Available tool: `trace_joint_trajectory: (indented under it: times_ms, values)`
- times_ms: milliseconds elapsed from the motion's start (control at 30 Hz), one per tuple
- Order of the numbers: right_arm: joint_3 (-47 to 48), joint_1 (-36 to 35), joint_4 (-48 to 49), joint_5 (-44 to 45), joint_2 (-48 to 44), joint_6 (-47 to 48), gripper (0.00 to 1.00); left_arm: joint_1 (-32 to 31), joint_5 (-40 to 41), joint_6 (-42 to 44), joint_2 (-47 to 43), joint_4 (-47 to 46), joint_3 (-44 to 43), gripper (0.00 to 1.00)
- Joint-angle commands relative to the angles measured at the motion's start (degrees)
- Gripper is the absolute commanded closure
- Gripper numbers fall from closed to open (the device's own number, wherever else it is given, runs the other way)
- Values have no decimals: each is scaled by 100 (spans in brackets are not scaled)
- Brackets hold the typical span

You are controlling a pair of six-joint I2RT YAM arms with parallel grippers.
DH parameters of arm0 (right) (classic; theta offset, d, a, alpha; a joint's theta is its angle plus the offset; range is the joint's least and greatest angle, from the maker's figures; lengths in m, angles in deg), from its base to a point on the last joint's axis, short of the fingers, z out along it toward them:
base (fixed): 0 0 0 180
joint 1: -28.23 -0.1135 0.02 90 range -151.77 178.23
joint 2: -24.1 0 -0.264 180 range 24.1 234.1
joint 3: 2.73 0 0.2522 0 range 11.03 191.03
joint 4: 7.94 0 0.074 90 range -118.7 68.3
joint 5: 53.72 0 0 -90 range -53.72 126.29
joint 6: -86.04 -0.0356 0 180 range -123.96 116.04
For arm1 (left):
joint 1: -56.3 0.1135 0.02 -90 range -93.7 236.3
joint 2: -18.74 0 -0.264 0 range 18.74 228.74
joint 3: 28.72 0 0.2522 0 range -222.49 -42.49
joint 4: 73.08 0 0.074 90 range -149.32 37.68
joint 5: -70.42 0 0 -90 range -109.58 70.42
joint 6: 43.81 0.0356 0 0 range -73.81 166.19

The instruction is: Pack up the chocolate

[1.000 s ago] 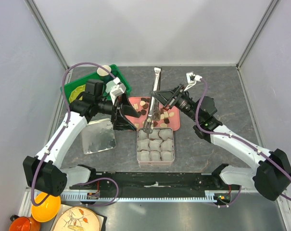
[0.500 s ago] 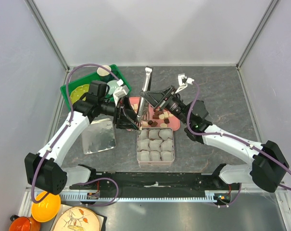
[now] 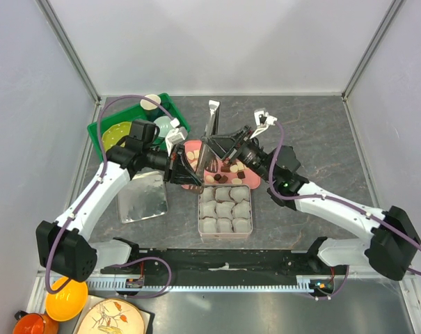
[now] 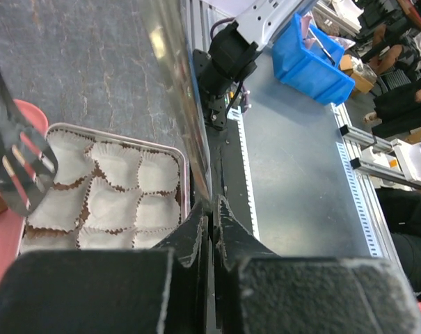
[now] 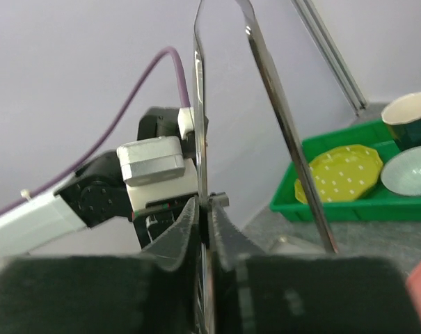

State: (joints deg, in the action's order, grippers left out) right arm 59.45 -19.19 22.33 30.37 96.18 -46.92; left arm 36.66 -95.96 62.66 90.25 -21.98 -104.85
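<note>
Metal tongs (image 3: 211, 124) stand over the pink tray (image 3: 194, 149), which holds dark and cream chocolate (image 3: 227, 167) pieces. My right gripper (image 3: 213, 143) is shut on one thin tong arm (image 5: 197, 104); the other arm (image 5: 287, 132) splays off to the right. My left gripper (image 3: 193, 175) sits at the tray's left side with its jaws pressed together on a shiny tong arm (image 4: 175, 90) that runs into them. A forked tong tip (image 4: 19, 163) hangs beside the tin (image 3: 200, 209) of grey paper cups (image 4: 113, 188).
At the back left, a green bin (image 3: 99, 129) holds a yellow plate (image 5: 339, 172) and bowls. The tin's lid (image 3: 142, 196) lies flat to the left of the tin. A black rail (image 3: 224, 261) runs along the near edge.
My left gripper has gone from wide open to shut. The right arm has carried the tongs a little to the left.
</note>
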Motion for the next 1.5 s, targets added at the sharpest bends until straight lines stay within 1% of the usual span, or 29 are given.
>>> trace_joint_trajectory:
  times_ms: [0,33,67,100,133,167,233,267,300,333,367,433,467,500,567,600,633,800,833,900,933,967,1067,1100,1133,1233,1367,1467]
  values:
    - [474,-4,-1847,-427,-658,928,77,-5,202,690,-260,256,-30,99]
    - [649,4,-2176,-594,-799,1269,71,4,298,726,-277,326,-30,98]
    - [755,22,-2545,-926,-852,1455,57,-5,351,778,-286,352,-38,98]
    - [861,22,-3227,-1068,-922,1588,50,-5,395,883,-304,387,-47,98]
    - [1053,31,-3530,-1270,-958,1728,41,-5,465,963,-286,510,-73,98]
    - [1125,57,-4046,-1437,-1002,2034,26,-5,518,1007,-286,537,-82,98]
    - [1292,83,-4384,-1640,-1081,2229,12,-5,667,1069,-295,590,-126,98]
    - [1336,145,-4812,-1772,-1090,2483,5,-5,729,1095,-312,625,-144,99]
    - [1458,180,-4999,-2051,-1081,2642,2,-5,791,1121,-330,643,-153,98]
    - [1512,224,-5183,-2246,-1064,2818,2,-5,887,1156,-400,677,-196,98]
    - [1582,346,-5620,-2465,-1038,3211,2,-5,949,1235,-435,843,-223,98]
    - [1775,435,-6036,-2729,-1011,3600,2,-14,1167,1560,-523,1133,-346,98]
    - [1837,487,-6386,-2766,-1020,3828,2,-14,1247,1709,-541,1318,-407,99]
    - [1881,505,-6494,-2723,-1098,4161,2,-14,1318,2093,-567,1763,-503,98]
    - [1873,567,-6687,-2468,-1213,4504,2,-14,1467,2482,-664,2144,-548,98]
    - [1838,593,-6706,-2372,-1344,4751,2,-14,1503,2745,-734,2433,-540,98]
    - [1811,654,-6688,-2353,-1397,4840,2,-14,1555,2826,-787,2514,-522,98]
    - [1846,865,-6311,-2915,-1293,4982,2,-31,1504,3090,-972,2883,-443,98]
    - [1855,988,-6223,-3064,-1266,4938,2,-40,1460,3108,-963,2910,-425,98]
    - [1820,1164,-5811,-3686,-1152,4807,2,-49,1302,3117,-998,2937,-408,98]
    - [1794,1365,-5609,-3924,-1126,4527,2,-49,1249,3108,-1007,2945,-390,99]
    - [1741,1445,-5129,-4379,-1047,4385,2,-58,1205,3108,-1024,2945,-381,98]
    - [1680,1665,-4274,-4926,-897,3744,2,-66,1152,3090,-1042,2937,-373,98]
    - [1644,1709,-4036,-5015,-888,3594,2,-58,1152,3099,-1059,2937,-372,99]
    - [1609,1718,-3564,-5094,-862,3262,2,-58,1152,3108,-1060,2937,-355,99]
    - [1609,1736,-2868,-5332,-686,2838,2,-66,1160,3099,-1077,2911,-311,99]
    - [1784,1736,-2356,-5534,-308,2258,2,-66,1143,3020,-1086,2832,-311,98]
    - [1890,1727,-2258,-5579,-115,2178,2,-66,1134,2994,-1095,2822,-329,98]
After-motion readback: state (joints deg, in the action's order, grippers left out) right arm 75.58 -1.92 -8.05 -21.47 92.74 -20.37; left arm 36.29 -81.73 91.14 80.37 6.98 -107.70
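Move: The tongs stand up steeply between the hands, both still pinching them. Their middle lies about 7 cm ahead of, 3 cm right of and 9 cm above the left hand, which holds them low, and 2 cm under the right hand and 1 cm back. The cup-lined box is about 7 cm right of the left hand, nearly level with it and 24 cm down; the chocolate tray is about 14 cm ahead of that hand and 6 cm right, 25 cm down. The right hand lets go of the tongs, opening fully while backing off some 6 cm towards its base, then swings right and down about 6 cm; still wide open, it climbs again and edges left, turning towards the hinge end. The left hand keeps its pinch low on the tongs, sinks slightly, then draws them back and left, about 4 cm each, tilting some 20 degrees. ##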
